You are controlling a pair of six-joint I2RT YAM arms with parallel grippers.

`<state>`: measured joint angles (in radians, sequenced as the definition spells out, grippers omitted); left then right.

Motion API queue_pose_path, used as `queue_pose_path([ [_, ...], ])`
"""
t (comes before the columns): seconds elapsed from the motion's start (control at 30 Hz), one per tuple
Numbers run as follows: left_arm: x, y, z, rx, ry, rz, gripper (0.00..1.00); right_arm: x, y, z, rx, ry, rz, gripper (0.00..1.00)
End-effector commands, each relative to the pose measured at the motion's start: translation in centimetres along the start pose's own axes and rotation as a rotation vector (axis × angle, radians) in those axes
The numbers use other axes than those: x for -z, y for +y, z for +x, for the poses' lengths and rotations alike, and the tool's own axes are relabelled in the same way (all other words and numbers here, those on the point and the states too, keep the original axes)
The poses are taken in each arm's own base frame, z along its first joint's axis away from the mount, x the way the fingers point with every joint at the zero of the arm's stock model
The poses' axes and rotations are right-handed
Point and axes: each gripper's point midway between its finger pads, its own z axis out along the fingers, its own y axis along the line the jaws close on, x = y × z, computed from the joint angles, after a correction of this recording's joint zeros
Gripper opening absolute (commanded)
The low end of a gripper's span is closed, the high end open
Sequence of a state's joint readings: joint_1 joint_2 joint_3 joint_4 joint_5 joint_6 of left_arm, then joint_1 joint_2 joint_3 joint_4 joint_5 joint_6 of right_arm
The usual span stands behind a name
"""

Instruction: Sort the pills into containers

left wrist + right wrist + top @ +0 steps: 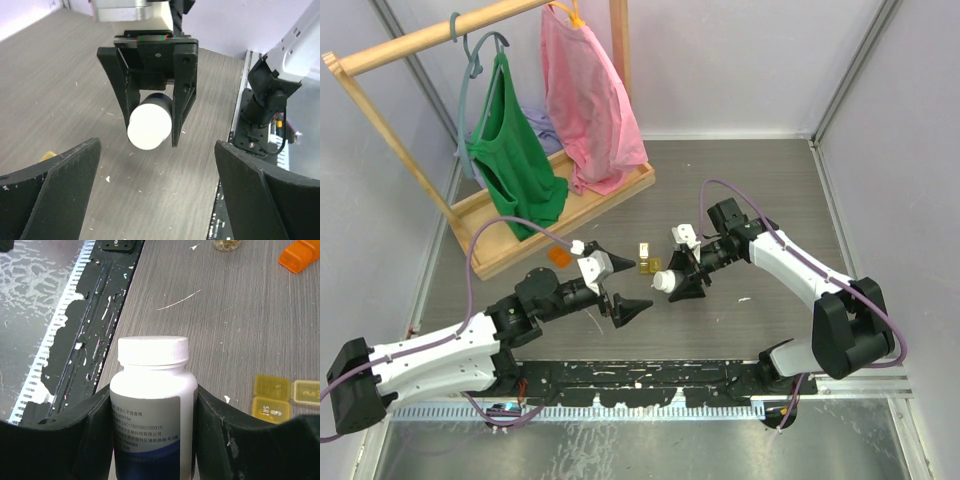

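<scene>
A white pill bottle point(151, 405) with a white screw cap and a blue-banded label is held level above the table, my right gripper point(152, 400) shut on its body. In the top view the bottle's cap point(664, 282) points left at my left gripper point(631, 287), which stands wide open just short of it. The left wrist view shows the cap point(149, 127) end-on ahead of my open left fingers point(55, 195). The containers point(645, 265), small yellow cells point(271, 399), lie on the table just behind the bottle. No pills show.
An orange pill box point(560, 257) lies left of the containers, also seen far off point(300, 255). A wooden clothes rack point(395, 45) with a green top point(515, 150) and a pink top point(585, 95) fills the back left. The black base rail point(640, 378) runs along the near edge.
</scene>
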<state>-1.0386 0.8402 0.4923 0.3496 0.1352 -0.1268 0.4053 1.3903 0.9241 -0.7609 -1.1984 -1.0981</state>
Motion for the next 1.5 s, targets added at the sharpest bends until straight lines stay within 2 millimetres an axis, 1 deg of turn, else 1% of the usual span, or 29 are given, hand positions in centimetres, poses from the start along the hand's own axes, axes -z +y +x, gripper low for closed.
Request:
queue_pose_path([
  [0.0, -0.8, -1.0, -2.7, -0.237, -0.113, 0.095, 0.98, 0.3, -0.2, -1.8, 0.062, -0.039, -0.008, 0.01],
  [0.13, -1.5, -1.2, -2.6, -0.281, -0.117, 0.12, 0.98, 0.3, -0.2, -1.8, 0.061, -0.04, -0.013, 0.01],
  [0.27, -2.7, -1.2, -1.7, -0.338, -0.069, 0.152, 1.0, 0.3, -0.1, -1.8, 0.066, -0.039, -0.015, 0.01],
  [0.3, -3.0, -1.0, -1.2, -0.345, -0.051, 0.153, 0.99, 0.3, -0.1, -1.8, 0.067, -0.039, -0.016, 0.01],
  [0.43, -4.2, -0.5, -0.4, -0.365, -0.008, 0.15, 0.89, 0.3, 0.0, -1.8, 0.069, -0.039, -0.016, 0.01],
  [0.47, -4.4, -0.3, -0.2, -0.367, -0.003, 0.145, 0.88, 0.3, 0.0, -1.8, 0.068, -0.039, -0.018, 0.01],
  [0.53, -4.8, 0.0, 0.0, -0.369, 0.0, 0.133, 0.79, 0.3, 0.0, -1.8, 0.069, -0.041, -0.018, 0.01],
  [0.7, -5.3, 0.5, 0.5, -0.362, 0.002, 0.116, 0.64, 0.3, 0.1, -1.8, 0.068, -0.042, -0.019, 0.01],
  [0.87, -5.7, 0.9, 1.0, -0.351, 0.011, 0.098, 0.62, 0.3, 0.0, -1.9, 0.071, -0.043, -0.019, 0.01],
  [1.0, -5.9, 1.1, 0.8, -0.344, -0.003, 0.083, 0.58, 0.3, 0.1, -1.8, 0.069, -0.043, -0.021, 0.01],
  [1.23, -6.3, 1.2, 0.6, -0.303, -0.011, 0.072, 0.54, 0.3, 0.1, -1.7, 0.067, -0.042, -0.021, 0.01],
  [1.4, -6.3, 1.0, 0.4, -0.279, -0.016, 0.077, 0.44, 0.2, 0.1, -1.7, 0.067, -0.042, -0.022, 0.01],
  [1.47, -6.3, 0.8, 0.3, -0.259, -0.019, 0.08, 0.37, 0.3, 0.0, -1.7, 0.068, -0.041, -0.021, 0.01],
])
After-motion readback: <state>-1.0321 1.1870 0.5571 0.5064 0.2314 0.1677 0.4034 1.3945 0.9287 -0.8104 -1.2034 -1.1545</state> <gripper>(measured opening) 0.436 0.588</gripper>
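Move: The white bottle's cap, held up by the right gripper, lies about 5 cm to the left hand's right, 3 cm ahead and 5 cm lower; from the right hand it is some 4 cm left, 3 cm above and 1 cm back. On the table, about 23 cm below the left hand, the yellow pill box lies about 9 cm ahead and 2 cm right, the clear pill box some 12 cm straight ahead. Bring the left gripper down and to the right by about 5 cm each, easing a little forward, so its open fingers come around the white cap; roll the wrist roughly 15 degrees, clockwise seen from behind the hand, as you go. Shut the fingers from wide to under half open, onto the cap's two sides, while the right gripper keeps its still hold on the bottle body. ##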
